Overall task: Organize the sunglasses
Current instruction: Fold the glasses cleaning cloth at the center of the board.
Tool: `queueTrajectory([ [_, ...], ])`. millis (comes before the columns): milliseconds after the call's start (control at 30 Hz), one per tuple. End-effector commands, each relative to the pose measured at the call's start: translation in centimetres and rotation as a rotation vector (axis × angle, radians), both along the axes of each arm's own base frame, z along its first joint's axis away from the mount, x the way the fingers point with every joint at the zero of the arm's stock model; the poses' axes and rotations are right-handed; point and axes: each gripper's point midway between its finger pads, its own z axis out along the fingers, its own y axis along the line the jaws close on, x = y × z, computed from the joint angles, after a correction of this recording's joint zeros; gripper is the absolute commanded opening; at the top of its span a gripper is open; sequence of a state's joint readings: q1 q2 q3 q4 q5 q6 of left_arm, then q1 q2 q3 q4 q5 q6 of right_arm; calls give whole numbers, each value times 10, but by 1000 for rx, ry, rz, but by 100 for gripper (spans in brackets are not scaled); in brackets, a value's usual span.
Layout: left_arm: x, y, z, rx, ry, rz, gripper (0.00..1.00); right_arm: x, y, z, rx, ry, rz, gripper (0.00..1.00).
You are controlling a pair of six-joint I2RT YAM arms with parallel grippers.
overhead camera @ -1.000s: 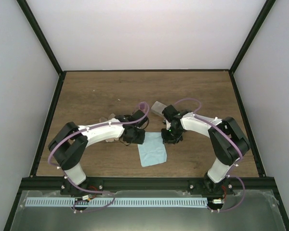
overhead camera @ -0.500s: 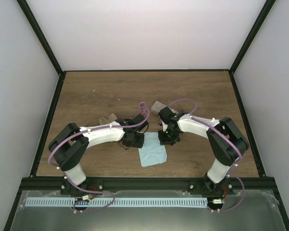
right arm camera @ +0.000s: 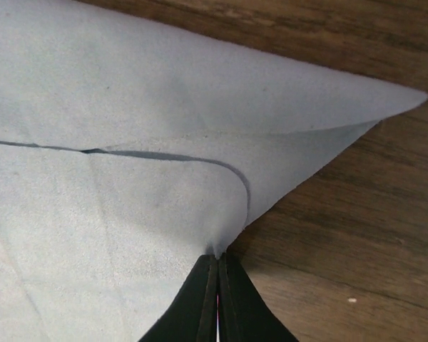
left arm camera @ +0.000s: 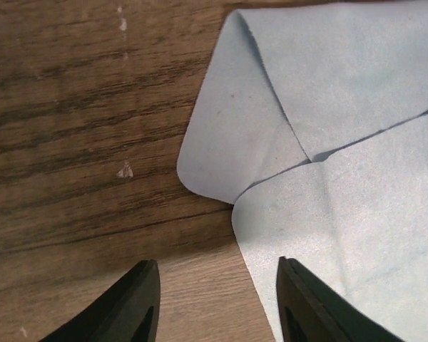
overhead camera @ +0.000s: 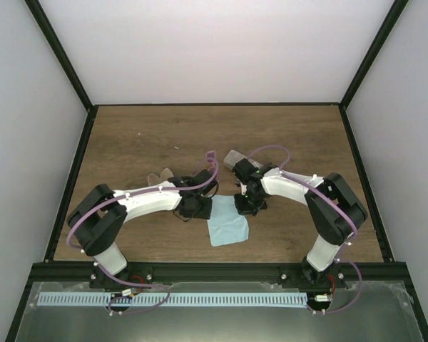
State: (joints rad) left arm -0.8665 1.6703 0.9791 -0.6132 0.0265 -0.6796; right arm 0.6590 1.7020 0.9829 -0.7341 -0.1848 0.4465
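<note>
The sunglasses show only in the top view. A light blue cloth (overhead camera: pixel 227 224) lies on the wooden table between the two grippers. My right gripper (overhead camera: pixel 247 204) sits at the cloth's upper right edge. In the right wrist view the gripper (right arm camera: pixel 217 261) is shut, pinching a fold of the cloth (right arm camera: pixel 93 214). My left gripper (overhead camera: pixel 192 207) hovers at the cloth's upper left corner. In the left wrist view it (left arm camera: pixel 215 269) stands open over bare wood and the edge of the folded cloth (left arm camera: pixel 342 107), holding nothing.
A grey case (overhead camera: pixel 233 158) lies just behind the right gripper. The sunglasses lie behind the left forearm. Black frame posts and white walls bound the table (overhead camera: pixel 128 142) on three sides.
The right jaws have closed onto the cloth's edge. The left jaws have opened a little wider. Both grippers have shifted slightly along the cloth's upper edge.
</note>
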Motion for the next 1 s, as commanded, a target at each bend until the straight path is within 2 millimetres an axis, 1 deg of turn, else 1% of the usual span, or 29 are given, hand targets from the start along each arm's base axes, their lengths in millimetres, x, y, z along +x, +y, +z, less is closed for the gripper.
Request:
queueTrajectory([
  [0, 4, -4, 11, -35, -30, 14, 51, 2, 3, 21, 10, -26, 1, 1],
  [67, 4, -7, 11, -42, -26, 10, 57, -5, 3, 20, 21, -3, 5, 1],
  [133, 4, -8, 10, -45, -20, 8, 60, -12, 1, 19, 28, 15, 6, 1],
  [300, 6, -10, 11, -48, -28, 10, 62, -21, -9, 30, 23, -5, 0, 1],
  [400, 8, -12, 11, -51, -30, 10, 63, -30, -16, 27, 8, 19, 7, 1],
  [467, 11, -15, 12, -52, -36, 11, 65, -35, -20, 24, -1, 30, 4, 1],
  [633, 26, -23, 17, -47, -68, 19, 75, -43, -30, 16, -32, 50, -3, 1],
  [733, 38, -33, 17, -32, -83, 11, 76, -44, -35, 13, -49, 55, -14, 1],
  [833, 54, -49, 20, -37, -102, -2, 76, -44, -41, 9, -57, 59, -31, 1],
  [967, 60, -61, 8, -17, -75, -33, 76, -40, -48, 5, -62, 54, -54, 3],
])
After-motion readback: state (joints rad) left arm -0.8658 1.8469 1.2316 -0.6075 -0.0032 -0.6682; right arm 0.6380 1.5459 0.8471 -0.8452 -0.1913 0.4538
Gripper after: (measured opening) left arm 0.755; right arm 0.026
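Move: The left hand, low over the cloth's left edge, has the cleaning cloth's middle about 7 cm to its right and 3 cm back, and roughly 2 cm below. The pink sunglasses lie some 13 cm ahead of it and 2 cm right; the open beige case is 7 cm ahead and 12 cm left. The right hand already pinches the cloth's right edge, the cloth's middle 3 cm to its left and 4 cm back; the grey box stands some 15 cm straight ahead. Back and to the right, about 6 cm in all, the right hand draws the pinched cloth edge, first lifting nearly 3 cm and then sinking almost to its old height, fingers still shut on it. The left hand stays low while its fingers open wider, then slides some 7 cm diagonally forward and right towards the cloth's far edge, rising slightly and holding nothing. ##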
